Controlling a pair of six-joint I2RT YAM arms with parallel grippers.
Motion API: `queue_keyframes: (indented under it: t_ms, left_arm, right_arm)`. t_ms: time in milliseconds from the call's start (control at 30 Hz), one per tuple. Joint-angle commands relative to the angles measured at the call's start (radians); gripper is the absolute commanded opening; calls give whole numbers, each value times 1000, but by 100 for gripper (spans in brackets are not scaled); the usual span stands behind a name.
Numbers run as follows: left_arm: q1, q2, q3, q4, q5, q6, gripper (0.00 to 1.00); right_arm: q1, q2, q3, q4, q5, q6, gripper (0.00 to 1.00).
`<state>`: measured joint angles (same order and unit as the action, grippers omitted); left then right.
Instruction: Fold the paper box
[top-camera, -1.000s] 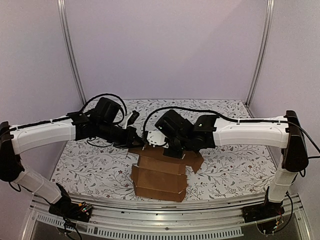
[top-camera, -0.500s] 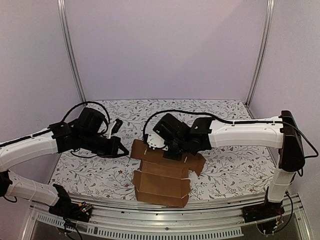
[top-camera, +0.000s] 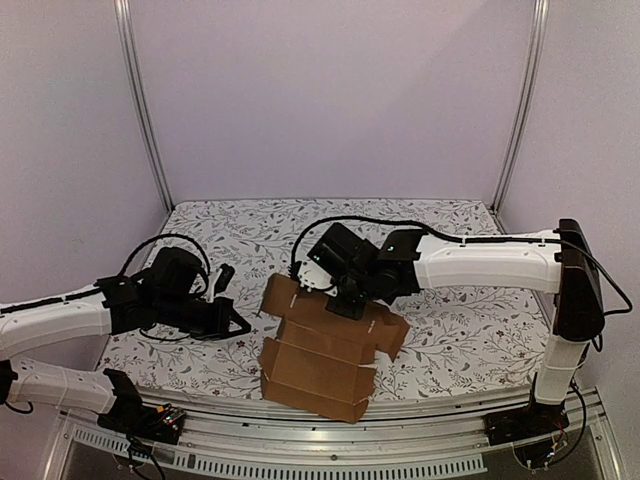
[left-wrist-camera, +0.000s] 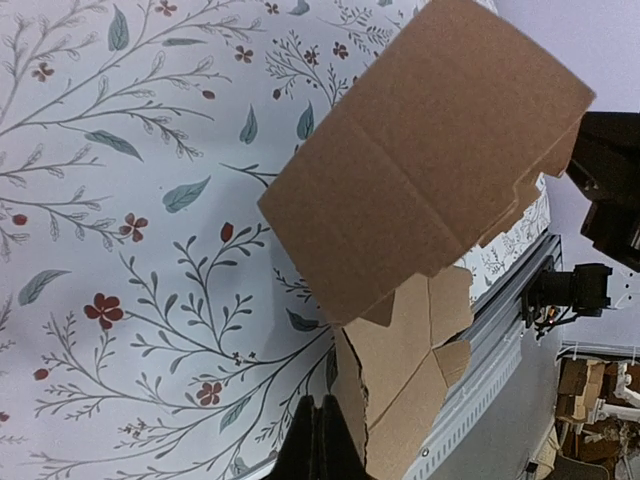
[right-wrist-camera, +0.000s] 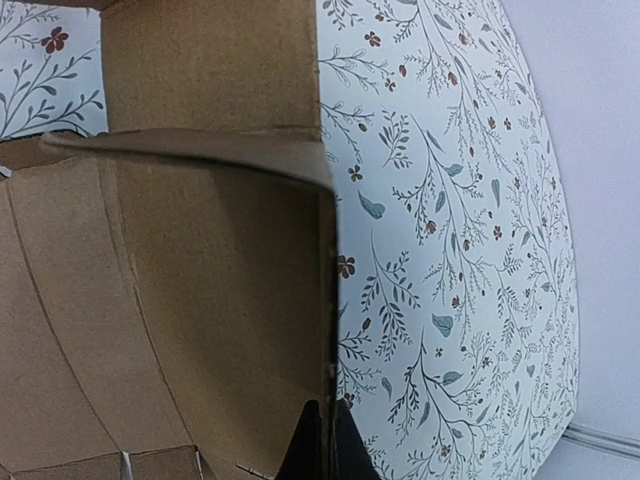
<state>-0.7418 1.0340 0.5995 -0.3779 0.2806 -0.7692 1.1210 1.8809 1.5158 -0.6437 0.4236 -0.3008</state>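
Observation:
The paper box (top-camera: 318, 352) is a brown cardboard blank, partly folded, lying near the table's front middle. My right gripper (top-camera: 348, 303) sits over its far part. In the right wrist view this gripper (right-wrist-camera: 328, 432) is shut on the thin edge of an upright panel of the paper box (right-wrist-camera: 200, 280). My left gripper (top-camera: 238, 325) hangs left of the box, apart from it. In the left wrist view it (left-wrist-camera: 320, 445) is shut and holds nothing. A raised panel of the paper box (left-wrist-camera: 420, 170) stands ahead of it, and a lower flap edge lies just to its right.
A floral cloth covers the table (top-camera: 455, 330). An aluminium rail (top-camera: 330, 428) runs along the near edge, close to the box's front. Lilac walls and metal posts (top-camera: 140, 110) close in the back and sides.
My left arm has drawn back to the left and lower, away from the box. The right gripper has stayed on the box, and the box's front has shifted slightly left.

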Motion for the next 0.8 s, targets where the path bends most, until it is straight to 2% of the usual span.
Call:
queue_keyframes:
  t_ms: [0,400,767]
  left_arm:
    - [-15,17,-45,163,9,-42,0]
    - [-17,150,-53,348,30,-67,0]
    - [-46,222,-39,421,55,-78,0]
  right_arm:
    - [-11,-23,6,-2,-68,59,0]
    - [-12,-69,-47,59,-148,85,0]
    - [-11,-58,-49,76,-147,89,0]
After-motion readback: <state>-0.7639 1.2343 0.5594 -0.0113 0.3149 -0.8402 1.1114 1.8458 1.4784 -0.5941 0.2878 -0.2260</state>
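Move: The paper box's left end flap lies some 6 cm ahead of the closed left fingertips and 6 cm to their right, slightly below them. The near panel is about 14 cm to the left hand's right and 8 cm back, roughly 7 cm lower. The right hand already holds the far panel's edge; from it, the left flap is about 11 cm to the left and 2 cm back, slightly lower. Rightward and forward, about 5 cm in all, the left hand brings its shut fingers to the inner corner of the box's left flap, going mainly right and a little down at the end, its left side tipping down slightly. The right hand keeps its pinch on the far panel, easing back and left by under 2 cm while tilting some 10 degrees. ##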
